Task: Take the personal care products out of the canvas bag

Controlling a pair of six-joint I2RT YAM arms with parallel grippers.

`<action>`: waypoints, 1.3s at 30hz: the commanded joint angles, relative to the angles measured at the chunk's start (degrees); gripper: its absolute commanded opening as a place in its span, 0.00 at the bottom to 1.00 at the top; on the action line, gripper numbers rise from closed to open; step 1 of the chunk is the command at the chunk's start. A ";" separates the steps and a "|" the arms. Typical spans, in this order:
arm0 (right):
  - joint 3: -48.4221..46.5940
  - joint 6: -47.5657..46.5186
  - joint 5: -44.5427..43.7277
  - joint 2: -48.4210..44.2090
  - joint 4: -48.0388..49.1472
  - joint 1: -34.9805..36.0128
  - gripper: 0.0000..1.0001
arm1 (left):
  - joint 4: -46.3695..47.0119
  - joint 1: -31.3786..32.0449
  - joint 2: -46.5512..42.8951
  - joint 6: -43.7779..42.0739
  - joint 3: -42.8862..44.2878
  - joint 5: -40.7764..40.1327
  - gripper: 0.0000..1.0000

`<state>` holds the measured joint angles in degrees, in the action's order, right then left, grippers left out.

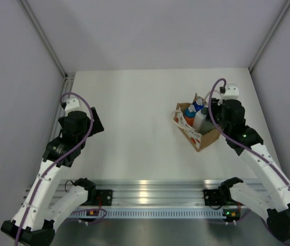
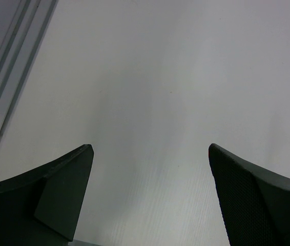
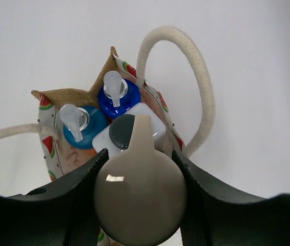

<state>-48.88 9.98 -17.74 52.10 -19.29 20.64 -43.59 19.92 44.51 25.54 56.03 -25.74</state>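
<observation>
The canvas bag [image 3: 65,96] stands on the white table at the right [image 1: 199,137], with cream rope handles [image 3: 196,66] and a watermelon-print panel. Inside stand two blue-capped bottles [image 3: 129,96] [image 3: 92,132] with clear pumps, and a white bottle [image 3: 152,122] with a dark cap. My right gripper [image 3: 140,154] reaches into the bag's top and is shut on the cream pump head [image 3: 140,195] of the grey-green bottle, whose body is hidden. In the top view the right gripper [image 1: 210,114] sits at the bag's right side. My left gripper [image 2: 150,148] is open and empty over bare table, far left [image 1: 91,120].
Grey walls enclose the table on the left, back and right. An aluminium rail [image 1: 145,189] carrying the arm bases runs along the near edge. A metal strip [image 2: 6,77] runs along the table's left edge.
</observation>
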 commanded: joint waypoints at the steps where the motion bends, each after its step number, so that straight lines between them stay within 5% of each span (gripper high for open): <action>1: -8.93 -0.58 1.48 -0.51 3.65 0.80 0.00 | 1.93 -0.24 -0.56 -0.23 0.22 -0.45 0.98; 25: -34.26 -2.94 12.38 10.74 -5.76 4.30 0.00 | 1.93 -0.32 -1.80 -0.14 0.31 -0.98 0.98; 39: -40.32 -0.22 13.69 17.15 2.40 13.27 0.00 | 1.85 -0.50 -2.85 -0.14 0.22 -1.68 0.98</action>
<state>-82.85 8.71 -5.41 69.10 -30.85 32.03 -43.57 19.77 42.50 25.56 56.03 -26.41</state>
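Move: Hanging about 8 cm below the right hand is the beige pump bottle it already holds; it is bound for clear table roughly 25 cm left, 3 cm ahead and 24 cm down. The canvas bag's middle lies some 3 cm ahead and 5 cm left; in it the white bottle is 4 cm ahead, 3 cm left, and the teal pump bottle 6 cm ahead, 9 cm left. From the left hand that clear table is about 26 cm right and 8 cm ahead. Lifting the beige bottle onward by its pump neck, the right hand climbs nearly straight up some 11 cm out of the canvas bag, then swings left about 9 cm more, level and high, over the bag's other bottles towards its left rim. The wrist turns roughly 20 degrees counter-clockwise and the fingers keep their grip. ##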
